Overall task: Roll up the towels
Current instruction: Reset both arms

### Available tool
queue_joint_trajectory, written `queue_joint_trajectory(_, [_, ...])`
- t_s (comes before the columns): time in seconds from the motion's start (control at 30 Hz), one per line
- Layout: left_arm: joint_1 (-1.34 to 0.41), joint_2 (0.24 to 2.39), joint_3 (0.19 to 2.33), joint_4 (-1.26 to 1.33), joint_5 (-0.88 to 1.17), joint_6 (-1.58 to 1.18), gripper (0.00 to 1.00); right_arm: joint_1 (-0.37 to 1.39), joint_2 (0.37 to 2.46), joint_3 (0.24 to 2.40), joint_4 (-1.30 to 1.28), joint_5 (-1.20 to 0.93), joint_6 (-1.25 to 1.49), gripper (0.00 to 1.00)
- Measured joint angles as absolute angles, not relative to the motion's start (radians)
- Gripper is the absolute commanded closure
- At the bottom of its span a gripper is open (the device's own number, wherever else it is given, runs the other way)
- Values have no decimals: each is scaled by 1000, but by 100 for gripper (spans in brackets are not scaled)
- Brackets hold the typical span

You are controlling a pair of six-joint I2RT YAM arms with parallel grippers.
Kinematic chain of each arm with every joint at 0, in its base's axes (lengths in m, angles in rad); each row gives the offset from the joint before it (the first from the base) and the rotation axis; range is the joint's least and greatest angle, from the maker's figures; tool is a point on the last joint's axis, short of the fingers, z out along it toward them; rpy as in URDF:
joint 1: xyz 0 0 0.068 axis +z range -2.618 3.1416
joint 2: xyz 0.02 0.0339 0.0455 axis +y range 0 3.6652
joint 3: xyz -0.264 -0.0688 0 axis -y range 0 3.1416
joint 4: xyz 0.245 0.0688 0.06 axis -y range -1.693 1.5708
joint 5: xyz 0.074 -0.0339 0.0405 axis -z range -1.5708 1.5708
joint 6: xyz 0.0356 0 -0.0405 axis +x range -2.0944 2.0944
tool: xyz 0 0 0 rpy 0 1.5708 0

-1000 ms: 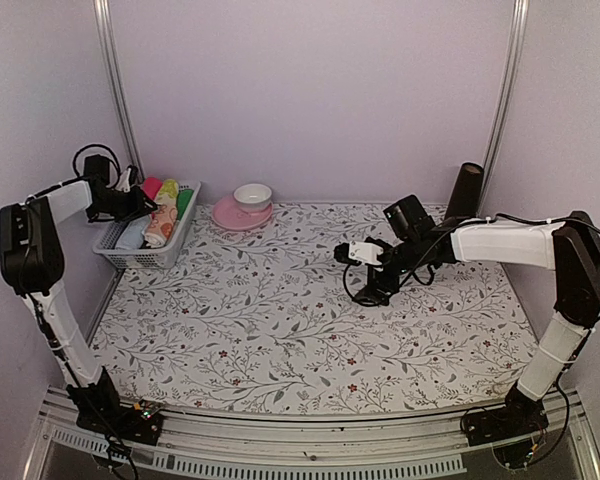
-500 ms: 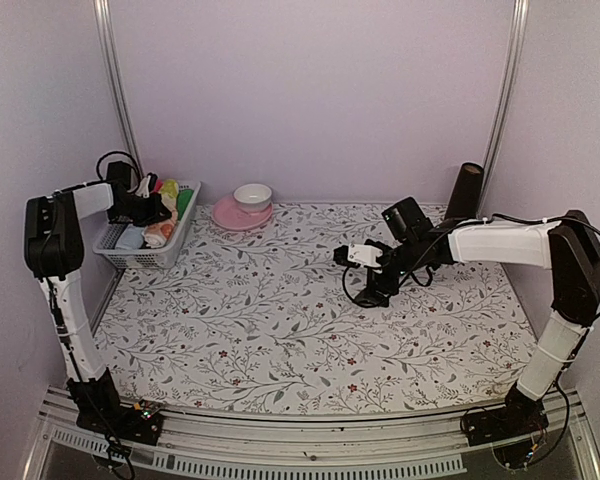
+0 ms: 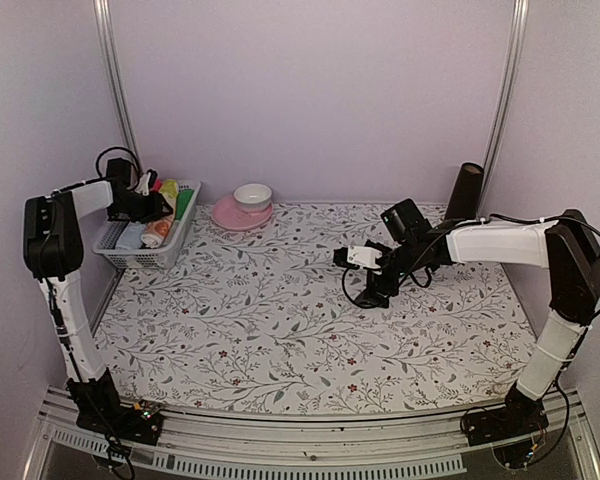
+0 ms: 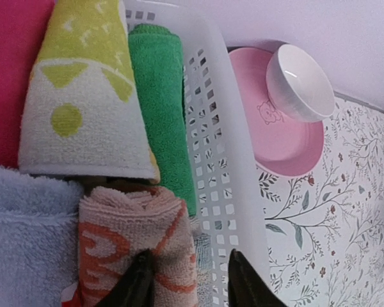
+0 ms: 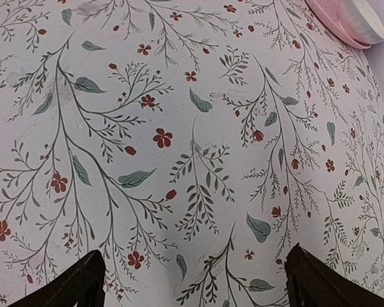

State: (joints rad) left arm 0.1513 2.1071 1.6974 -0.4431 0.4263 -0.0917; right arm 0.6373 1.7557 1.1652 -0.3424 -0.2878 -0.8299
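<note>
Both towels lie rolled in the white basket (image 4: 233, 192) at the back left. The peach-orange towel (image 4: 115, 236) sits beside the pale blue towel (image 4: 25, 243). My left gripper (image 4: 189, 281) hangs low over the basket with its jaws apart. One finger (image 4: 141, 284) rests on the peach-orange roll, the other (image 4: 243, 284) is over the basket wall. From above, the peach-orange towel (image 3: 156, 233) and blue towel (image 3: 130, 236) show under the left gripper (image 3: 156, 208). My right gripper (image 5: 195, 281) is open over the bare floral sheet (image 5: 198, 128), mid-table (image 3: 368, 292).
The basket also holds a yellow-and-white roll (image 4: 83, 96), a green roll (image 4: 160, 96) and a red one (image 4: 9, 64). A pink plate (image 4: 275, 141) with a white bowl (image 4: 301, 83) stands right of it. A black cylinder (image 3: 467, 190) stands at the back right.
The left gripper has moved lower over the rolls inside the basket. The right arm has barely moved.
</note>
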Motion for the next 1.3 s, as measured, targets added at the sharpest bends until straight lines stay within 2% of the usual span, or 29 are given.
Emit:
queue_joint_trajectory(0.1, [148,2090,1701,-456,417,-84,30,638,1756,1165,-342,-274,-829,1])
queue_joint_trajectory(0.2, [137,2056,1702,-480,397,-84,4,636,1755,1165,-342,-261,-826,1])
queue_joint_trajectory(0.4, [75,1869,1630,-507,321,-102,3,576,1701,1167,-344,-241,-786,1])
queue_joint_trajectory(0.7, [-318,1365,1361,-500,117,-140,3,269,1534,1255,-361,-257,-561,1])
queue_joint_trajectory(0.83, [-416,1201,1199,-478,37,-149,3,186,1427,1240,-375,-316,-485,1])
queue_joint_trajectory(1.03, [-466,1009,951,-465,-31,-152,3,163,1207,1138,-350,-322,-405,1])
queue_joint_trajectory(1.3, [-471,806,839,-468,-61,-159,3,163,931,884,-249,-275,-347,1])
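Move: The peach towel roll lies in the basket just under the left hand, its middle some 3 cm back, 2 cm to the left and 4 cm down; the yellow roll is about 10 cm ahead and 4 cm left, the green one 8 cm ahead and 1 cm right, the light blue one 2 cm back and 9 cm left. From the right hand, over empty table, the peach roll is roughly 20 cm ahead and 58 cm left; the black cylinder stands about 25 cm ahead and 35 cm right. The peach roll is left in the basket: the left fingers spread from about a third open to fully open as the hand rises off it, then swings back nearly 30 cm and right, out over the basket's rim, dipping late as its fingers tip up. The open right hand sweeps right and up, some 20 cm each, towards the black cylinder's side, first forward, then back, turning about 40 degrees clockwise. ##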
